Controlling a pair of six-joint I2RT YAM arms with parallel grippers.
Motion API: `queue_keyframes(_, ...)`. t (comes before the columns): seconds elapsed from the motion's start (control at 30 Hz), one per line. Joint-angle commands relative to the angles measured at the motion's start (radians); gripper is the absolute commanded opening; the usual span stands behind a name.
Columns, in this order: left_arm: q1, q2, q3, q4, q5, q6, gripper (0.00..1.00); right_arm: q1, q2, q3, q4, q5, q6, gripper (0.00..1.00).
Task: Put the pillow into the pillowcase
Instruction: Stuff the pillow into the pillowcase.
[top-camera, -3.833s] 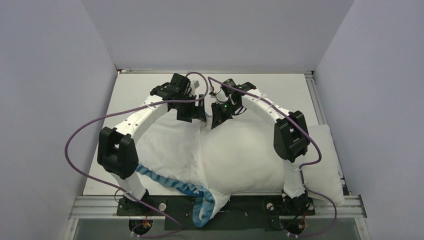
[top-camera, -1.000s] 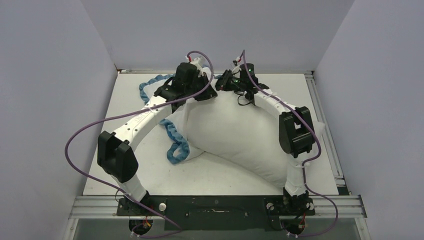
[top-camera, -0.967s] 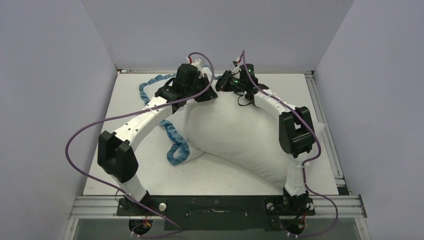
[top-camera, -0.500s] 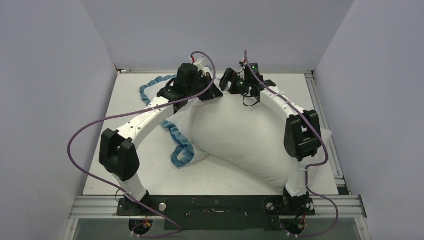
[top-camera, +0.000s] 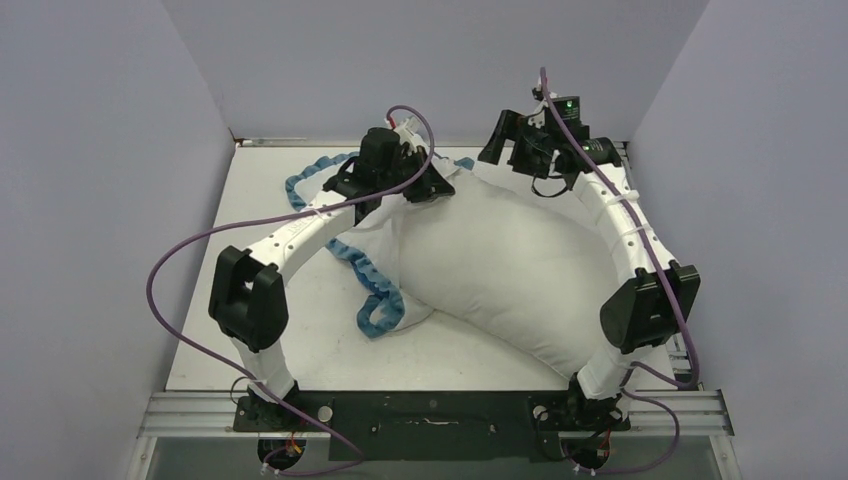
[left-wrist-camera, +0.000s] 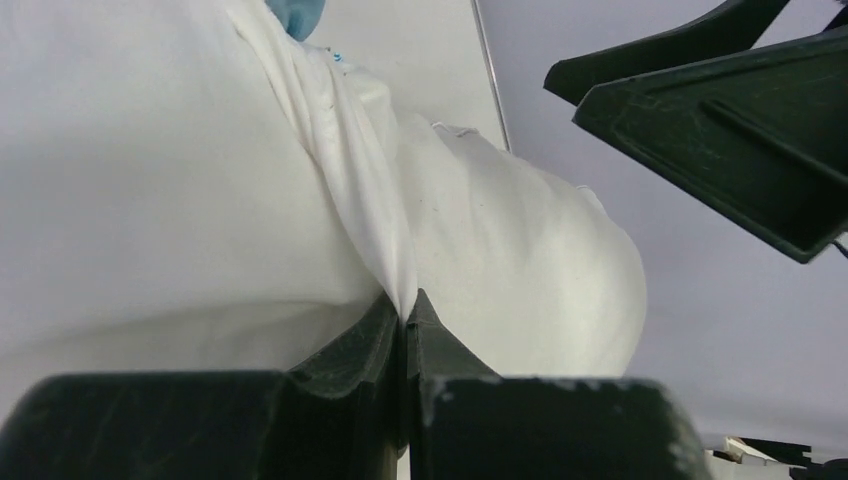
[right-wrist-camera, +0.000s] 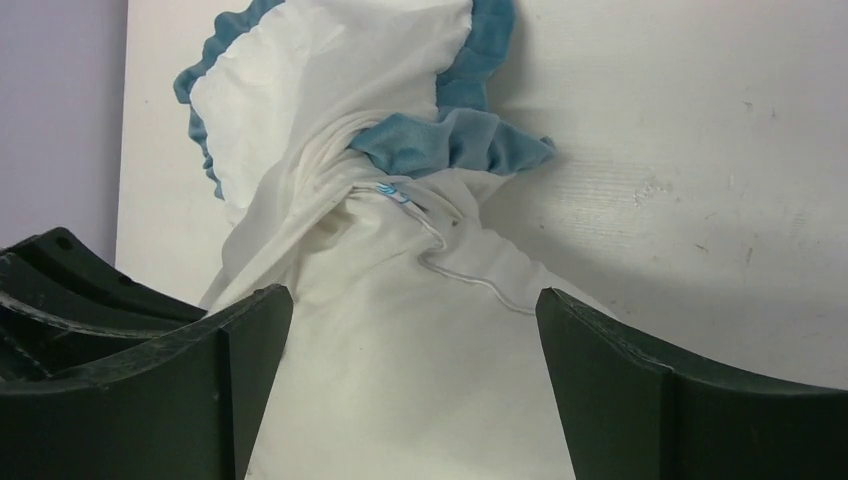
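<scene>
The plump white pillow (top-camera: 520, 270) lies slantwise across the table, its far end raised. The pillowcase (top-camera: 372, 290) shows its blue ruffle along the pillow's left side and far left; its white inner face (right-wrist-camera: 330, 80) is bunched at the pillow's far end. My left gripper (top-camera: 432, 188) is shut on a thin fold of that white cloth (left-wrist-camera: 340, 150), pinched at the fingertips (left-wrist-camera: 405, 310). My right gripper (top-camera: 503, 140) hangs open above the pillow's far end, holding nothing. Its fingers (right-wrist-camera: 415, 295) straddle the white cloth from above without touching it.
White table surface (top-camera: 300, 330) shows left and in front of the pillow. Lavender walls close in on three sides. A metal rail (top-camera: 640, 200) runs along the right edge. The black mounting plate (top-camera: 440, 415) sits at the near edge.
My right gripper opened, let go of the cloth and rose up and to the right. The left gripper closed and drifted slightly right. The pillow's far end rose.
</scene>
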Motion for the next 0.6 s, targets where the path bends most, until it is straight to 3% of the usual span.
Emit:
queue_keyframes(0.0, 0.013, -0.008, 0.044, 0.118, 0.068, -0.072, 0.00, -0.040, -0.050, -0.042, -0.035, -0.085, -0.053, 0.90)
queue_keyframes(0.13, 0.031, 0.000, 0.062, 0.188, 0.084, -0.161, 0.00, 0.015, -0.079, -0.048, -0.133, -0.114, -0.148, 0.90)
queue_keyframes(0.23, 0.026, 0.026, 0.117, 0.243, 0.086, -0.204, 0.00, 0.174, -0.088, -0.099, -0.182, 0.012, -0.209, 0.90)
queue_keyframes(0.33, -0.003, 0.057, 0.163, 0.268, 0.084, -0.236, 0.00, 0.236, -0.121, -0.263, -0.046, 0.058, -0.174, 0.95)
queue_keyframes(0.47, -0.031, 0.022, 0.104, 0.283, -0.009, -0.269, 0.00, 0.104, -0.128, -0.404, 0.230, -0.139, 0.010, 0.33)
queue_keyframes(0.57, -0.051, -0.032, 0.025, 0.324, -0.090, -0.253, 0.00, 0.069, -0.072, -0.394, 0.378, -0.253, 0.123, 0.14)
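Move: The upper left end of the pillow, about to be gripped, lies around 9 cm back and 6 cm left of the open right hand and some 9 cm below it. The pillowcase edge pinched by the left hand is about 4 cm back, 10 cm left and 3 cm below the right hand; the blue trim corner lies roughly 8 cm ahead, 4 cm left and 20 cm below. From the left hand, that pillow end is 5 cm back, 5 cm right and 6 cm below. The pillow's upper left end is what the right hand swoops onto, some 9 cm back, 8 cm down and 6 cm left towards the left gripper, turning counter-clockwise; its wide-open fingers then close and pinch up the white cloth, easing slightly forward and right. The left hand keeps its grip on the pillowcase edge and raises it about 4 cm, rolling slightly and drifting forward and right. ##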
